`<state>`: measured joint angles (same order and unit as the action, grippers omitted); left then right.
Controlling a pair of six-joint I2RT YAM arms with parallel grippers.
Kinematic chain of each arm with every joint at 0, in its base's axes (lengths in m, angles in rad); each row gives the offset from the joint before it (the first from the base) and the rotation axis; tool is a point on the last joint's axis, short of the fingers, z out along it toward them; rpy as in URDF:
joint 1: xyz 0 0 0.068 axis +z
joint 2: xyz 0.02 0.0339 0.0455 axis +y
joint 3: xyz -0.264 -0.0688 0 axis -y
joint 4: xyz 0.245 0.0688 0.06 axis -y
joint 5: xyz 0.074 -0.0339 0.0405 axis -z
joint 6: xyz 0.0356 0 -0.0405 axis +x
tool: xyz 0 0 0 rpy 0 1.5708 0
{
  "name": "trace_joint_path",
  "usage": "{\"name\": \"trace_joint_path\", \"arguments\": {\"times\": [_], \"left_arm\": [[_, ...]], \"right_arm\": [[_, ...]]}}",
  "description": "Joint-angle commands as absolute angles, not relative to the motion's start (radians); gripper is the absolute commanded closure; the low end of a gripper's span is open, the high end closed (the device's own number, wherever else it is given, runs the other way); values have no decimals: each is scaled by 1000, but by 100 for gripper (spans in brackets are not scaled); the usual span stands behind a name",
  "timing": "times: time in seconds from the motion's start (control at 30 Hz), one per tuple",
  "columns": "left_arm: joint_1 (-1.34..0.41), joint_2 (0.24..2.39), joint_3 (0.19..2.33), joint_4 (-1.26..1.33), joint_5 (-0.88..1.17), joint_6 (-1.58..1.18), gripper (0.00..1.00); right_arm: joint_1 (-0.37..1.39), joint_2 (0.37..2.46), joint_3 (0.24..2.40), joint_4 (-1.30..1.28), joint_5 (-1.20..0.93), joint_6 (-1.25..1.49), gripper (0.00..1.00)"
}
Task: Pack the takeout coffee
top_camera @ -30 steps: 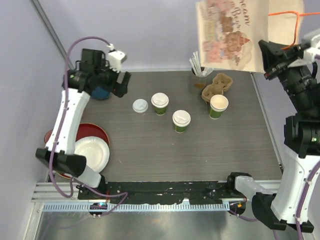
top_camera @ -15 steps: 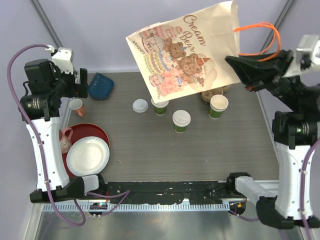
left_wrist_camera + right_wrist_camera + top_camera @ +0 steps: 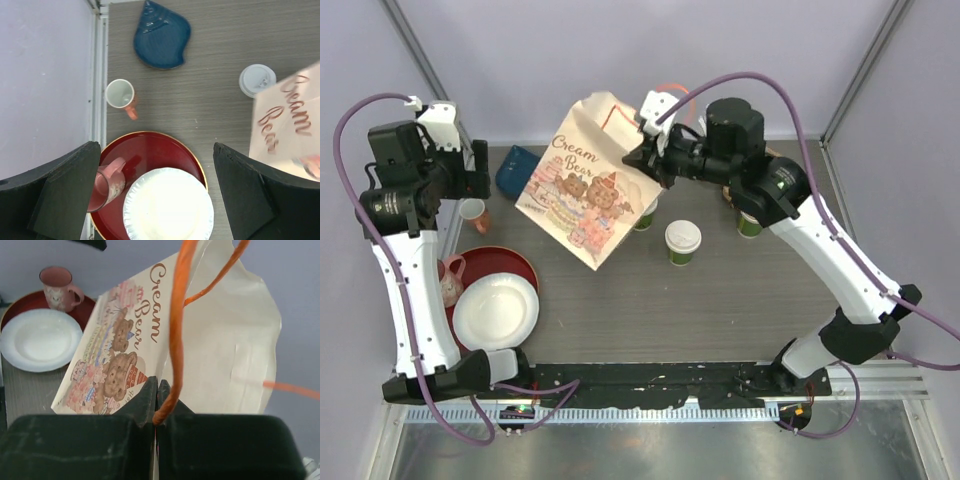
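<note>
A paper bag (image 3: 580, 195) printed "Cream Bear" hangs tilted over the middle back of the table. My right gripper (image 3: 647, 150) is shut on its orange handle (image 3: 175, 340), with the bag (image 3: 145, 335) spread below the jaws. A lidded green coffee cup (image 3: 682, 241) stands free on the table. A second cup (image 3: 644, 219) peeks out behind the bag, and an open cup (image 3: 749, 224) sits partly under the right arm. A loose white lid (image 3: 257, 80) lies beside the bag (image 3: 292, 122). My left gripper (image 3: 470, 172) hangs open at the far left, above the tray.
At the left, a red tray (image 3: 150, 155) carries a white plate (image 3: 167, 205) and a pink mug (image 3: 107, 182). A small white mug (image 3: 121, 95) with an orange handle and a blue dish (image 3: 161, 35) lie behind it. The left wall is close.
The right arm has swung the bag from high at the back right down and leftwards over the middle of the table. The left arm pulled back to the far left, then held still.
</note>
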<state>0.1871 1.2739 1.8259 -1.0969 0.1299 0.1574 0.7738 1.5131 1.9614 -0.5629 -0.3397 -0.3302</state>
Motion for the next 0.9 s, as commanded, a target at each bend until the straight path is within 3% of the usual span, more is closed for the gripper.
{"name": "trace_joint_path", "arguments": {"times": [0.0,0.3,0.57,0.7,0.87], "left_arm": [[210,1232,1852,-1063,57,164,0],[210,1236,1783,-1086,158,161,0],[207,1244,1750,-1216,379,209,2],[207,1236,1697,-1216,379,229,2],[207,1235,1675,-1219,393,238,2]], "right_arm": [[886,1448,1921,-642,-267,-575,99],[1166,1545,1858,-836,-57,-822,99],[1216,1597,1714,-784,58,-819,99],[1226,1552,1548,-632,55,-804,99],[1239,1537,1496,-627,48,-804,99]]}}
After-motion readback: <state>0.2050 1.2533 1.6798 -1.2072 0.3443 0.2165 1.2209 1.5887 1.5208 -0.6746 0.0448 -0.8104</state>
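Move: The bag hangs by its orange handle from my right hand, and I'm taking it to the bare table some 6 cm back and 8 cm left, about 46 cm below. The nearer lidded cup stands about 8 cm ahead and 10 cm right of that hand, the farther one some 16 cm straight ahead, and the loose lid about 20 cm ahead and 11 cm left. From my left hand the spot lies roughly 9 cm back, 24 cm right and 37 cm down. Keeping the handle pinched in my shut right fingers, I lower the bag about 24 cm towards the clear table on the near side of the cups, drawing it back some 10 cm and a little left early on, then going nearly straight down while my fingers tip downwards some 45 degrees. My open, empty left hand lifts slightly, then sinks and eases right towards the bag. ##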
